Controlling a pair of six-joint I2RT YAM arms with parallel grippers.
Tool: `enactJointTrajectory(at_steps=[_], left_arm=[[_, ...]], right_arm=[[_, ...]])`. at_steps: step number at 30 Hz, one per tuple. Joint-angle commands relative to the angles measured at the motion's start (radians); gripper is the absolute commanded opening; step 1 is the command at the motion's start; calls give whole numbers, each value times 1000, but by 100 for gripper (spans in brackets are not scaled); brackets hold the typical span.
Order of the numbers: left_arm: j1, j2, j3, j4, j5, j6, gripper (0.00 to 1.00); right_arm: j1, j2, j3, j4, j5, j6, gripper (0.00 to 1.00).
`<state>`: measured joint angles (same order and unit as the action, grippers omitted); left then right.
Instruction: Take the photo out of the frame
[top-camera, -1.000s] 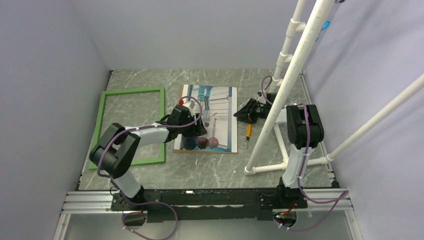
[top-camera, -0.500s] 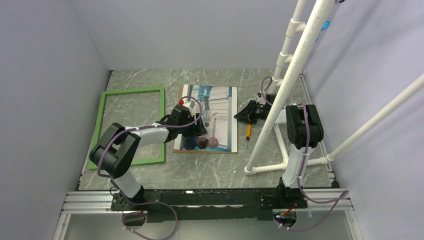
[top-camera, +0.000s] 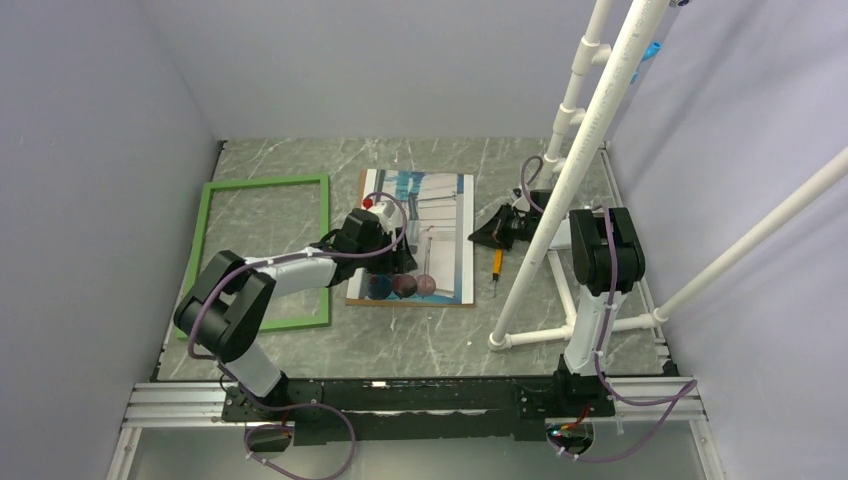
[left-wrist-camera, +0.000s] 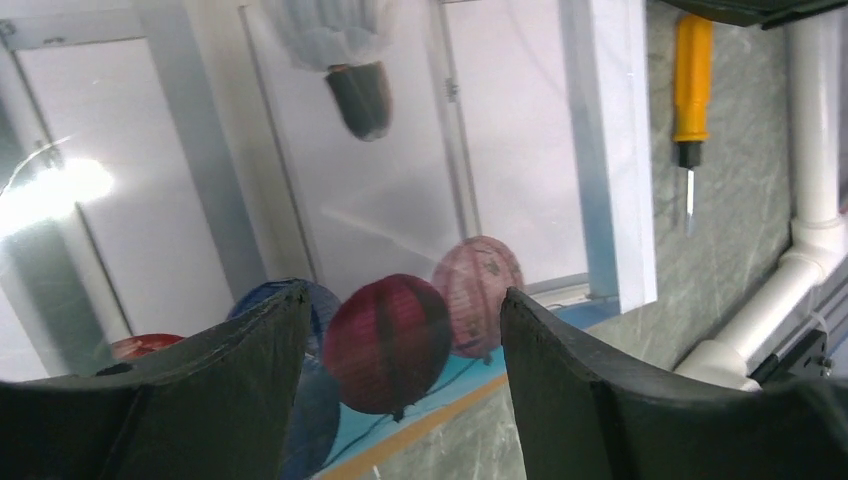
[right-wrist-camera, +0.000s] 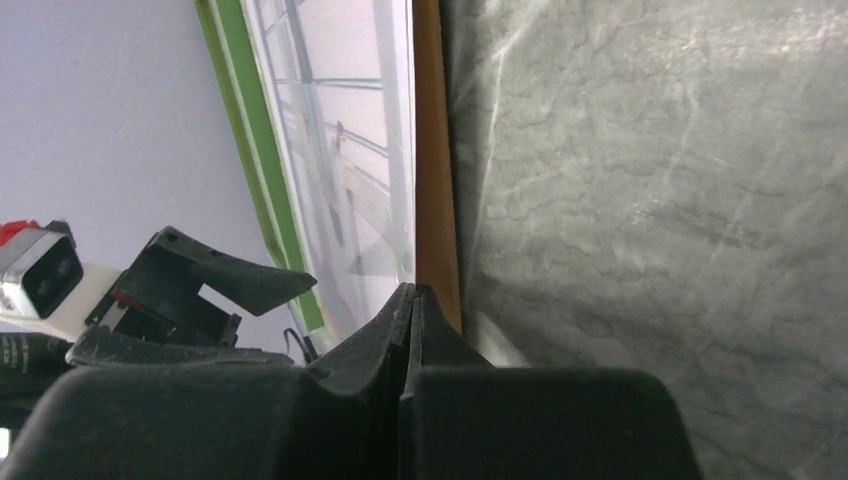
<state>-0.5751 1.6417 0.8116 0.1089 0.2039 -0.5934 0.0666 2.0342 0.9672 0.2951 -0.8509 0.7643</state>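
Observation:
The photo (top-camera: 440, 225) lies face up in the middle of the table on a brown backing board (top-camera: 410, 301), outside the green frame (top-camera: 265, 182), which lies flat to its left. My left gripper (top-camera: 397, 262) is open and empty, low over the photo's near-left corner. In the left wrist view its jaws (left-wrist-camera: 405, 295) straddle the red balloon (left-wrist-camera: 385, 340) of the photo (left-wrist-camera: 400, 180). My right gripper (top-camera: 476, 237) is shut on the photo's right edge. In the right wrist view its fingertips (right-wrist-camera: 410, 292) meet at the photo's edge, beside the brown board.
An orange-handled screwdriver (top-camera: 497, 262) lies right of the photo; it also shows in the left wrist view (left-wrist-camera: 690, 90). A white PVC pipe stand (top-camera: 545, 240) rises at the right, with its base pipes (top-camera: 535, 335) on the table. Grey walls enclose the table.
The left arm has shifted slightly over the photo's near-left corner. The right gripper has closed on the photo's right edge, shifting only slightly.

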Motion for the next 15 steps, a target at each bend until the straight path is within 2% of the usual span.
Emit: enactJointTrajectory(at_steps=[1, 5, 9, 12, 15], left_arm=[[-22, -112, 11, 13, 9, 81, 73], [-23, -193, 10, -22, -11, 84, 73], [-23, -244, 23, -75, -34, 79, 74], [-23, -249, 24, -83, -34, 74, 74], [-20, -232, 25, -87, -21, 60, 74]], right_arm=[[3, -79, -5, 77, -67, 52, 0], [-1, -157, -32, 93, -87, 97, 0], [-9, -241, -86, 182, -106, 156, 0], [-17, -227, -105, 230, -111, 170, 0], [-32, -190, -147, 400, -162, 281, 0]])
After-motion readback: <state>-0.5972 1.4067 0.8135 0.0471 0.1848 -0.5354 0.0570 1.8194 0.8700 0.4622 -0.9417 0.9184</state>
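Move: The right hand is already shut on the photo's right edge, so the photo's middle lies about 10 cm to its left and level fore-and-aft. The brown board lies directly under the photo, its middle also about 10 cm left. The screwdriver is about 7 cm back and 5 cm right of the right hand. From the left hand, the photo's middle is some 4 cm ahead, 2 cm right and 3 cm below. Right hand keeps its pinch on the photo's edge and lifts about 9 cm; open left hand rises about 8. ##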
